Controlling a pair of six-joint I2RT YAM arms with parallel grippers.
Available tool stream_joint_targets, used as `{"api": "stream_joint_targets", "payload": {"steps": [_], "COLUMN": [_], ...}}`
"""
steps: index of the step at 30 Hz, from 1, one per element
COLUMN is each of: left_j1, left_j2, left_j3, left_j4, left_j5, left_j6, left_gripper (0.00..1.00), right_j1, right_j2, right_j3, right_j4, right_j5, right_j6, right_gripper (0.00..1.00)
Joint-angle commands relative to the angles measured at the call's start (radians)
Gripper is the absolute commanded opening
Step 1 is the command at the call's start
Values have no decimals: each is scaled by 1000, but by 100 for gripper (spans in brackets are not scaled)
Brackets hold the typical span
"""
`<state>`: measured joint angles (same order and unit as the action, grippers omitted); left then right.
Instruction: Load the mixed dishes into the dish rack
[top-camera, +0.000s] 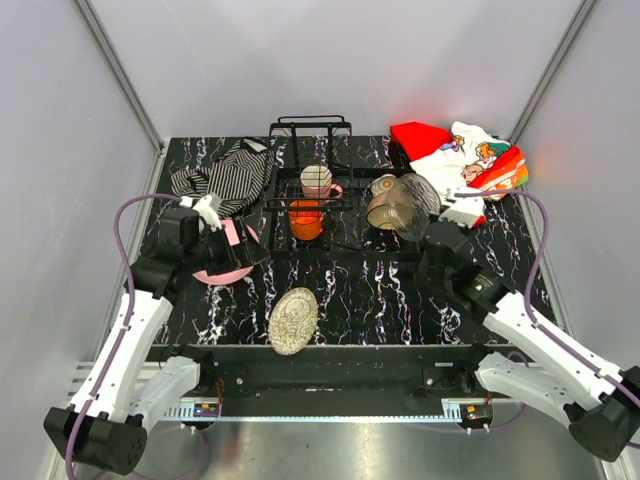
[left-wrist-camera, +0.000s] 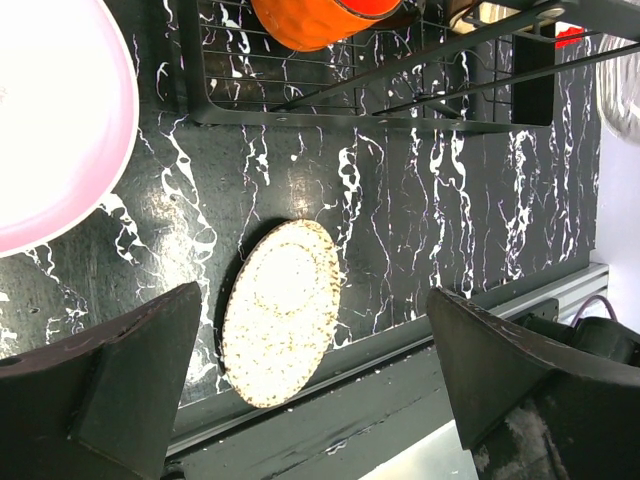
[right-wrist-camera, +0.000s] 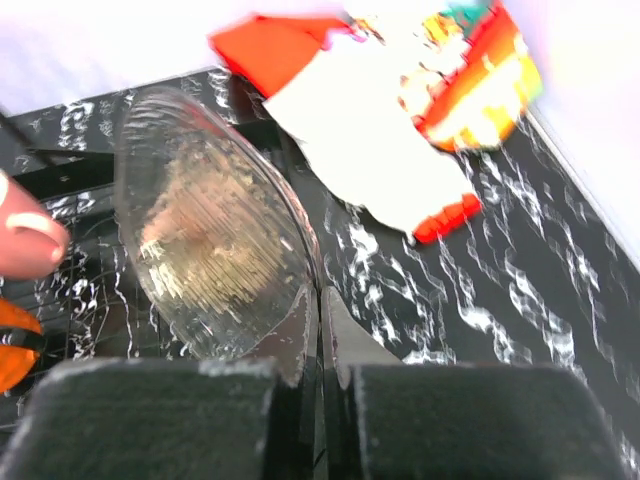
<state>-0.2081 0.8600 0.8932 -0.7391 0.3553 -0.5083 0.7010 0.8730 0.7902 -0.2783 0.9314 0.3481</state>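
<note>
The black wire dish rack (top-camera: 310, 150) stands at the back centre and holds the cream-pink mug (top-camera: 318, 180) and the orange cup (top-camera: 306, 219). My right gripper (top-camera: 426, 228) is shut on the rim of the clear glass bowl (top-camera: 402, 205) and holds it tilted on edge at the rack's right side. The wrist view shows the pinch (right-wrist-camera: 322, 320) on the bowl (right-wrist-camera: 200, 240). The floral cup (top-camera: 383, 184) sits behind the brownish bowl. My left gripper (top-camera: 236, 246) is open and empty above the pink plate (top-camera: 222, 262). The tan-gold plate (top-camera: 292, 320) lies near the front edge, also in the left wrist view (left-wrist-camera: 280, 310).
The striped black-white cloth (top-camera: 225, 175) lies at the back left. The red-white printed cloth (top-camera: 455, 155) lies at the back right, close to my right arm. The table's front edge runs just below the tan-gold plate. White walls enclose the table.
</note>
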Motion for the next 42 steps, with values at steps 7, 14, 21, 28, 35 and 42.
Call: {"api": "stream_joint_targets", "payload": {"steps": [7, 14, 21, 28, 35, 42], "left_j1": [7, 7, 9, 10, 12, 13], "left_j2": [20, 54, 80, 109, 123, 120], "left_j3": [27, 46, 61, 50, 43, 32], "left_j4": [47, 40, 41, 66, 83, 90], "left_j5": [7, 10, 1, 13, 16, 17], "left_j6": [34, 51, 62, 57, 59, 60], "left_gripper": [99, 99, 99, 99, 99, 99], "right_j1": [-20, -28, -29, -32, -32, -34], "right_j2": [37, 67, 89, -5, 10, 112], "right_j3": [-178, -267, -223, -154, -126, -138], "right_j4": [817, 1015, 868, 545, 433, 470], "right_j5": [-232, -360, -598, -709, -612, -579], "right_j6": [-714, -943, -1141, -1305, -1482, -1538], "right_gripper": [0, 0, 0, 0, 0, 0]}}
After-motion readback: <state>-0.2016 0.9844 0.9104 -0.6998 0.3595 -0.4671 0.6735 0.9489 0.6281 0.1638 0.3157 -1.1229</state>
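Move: The right hand already holds the clear glass bowl by its rim. The dish-rack space just in front of the brown bowl lies about 8 cm to its left, 7 cm ahead and 16 cm below. The brown bowl is some 3 cm beyond that space, the small patterned bowl 7 cm farther out again, and the orange mug roughly 20 cm left of the brown bowl. From the left hand the space is about 28 cm right, 15 cm ahead and 11 cm down. Keeping its pinch on the glass bowl's rim, the right hand carries the bowl about 7 cm left and 4 cm forward towards the rack space by the brown bowl, rising some 3 cm before sinking back. Meanwhile the wrist rolls its left side down by roughly 70 degrees and swings counter-clockwise. The left hand, open and empty, eases about 2 cm forward and down. ##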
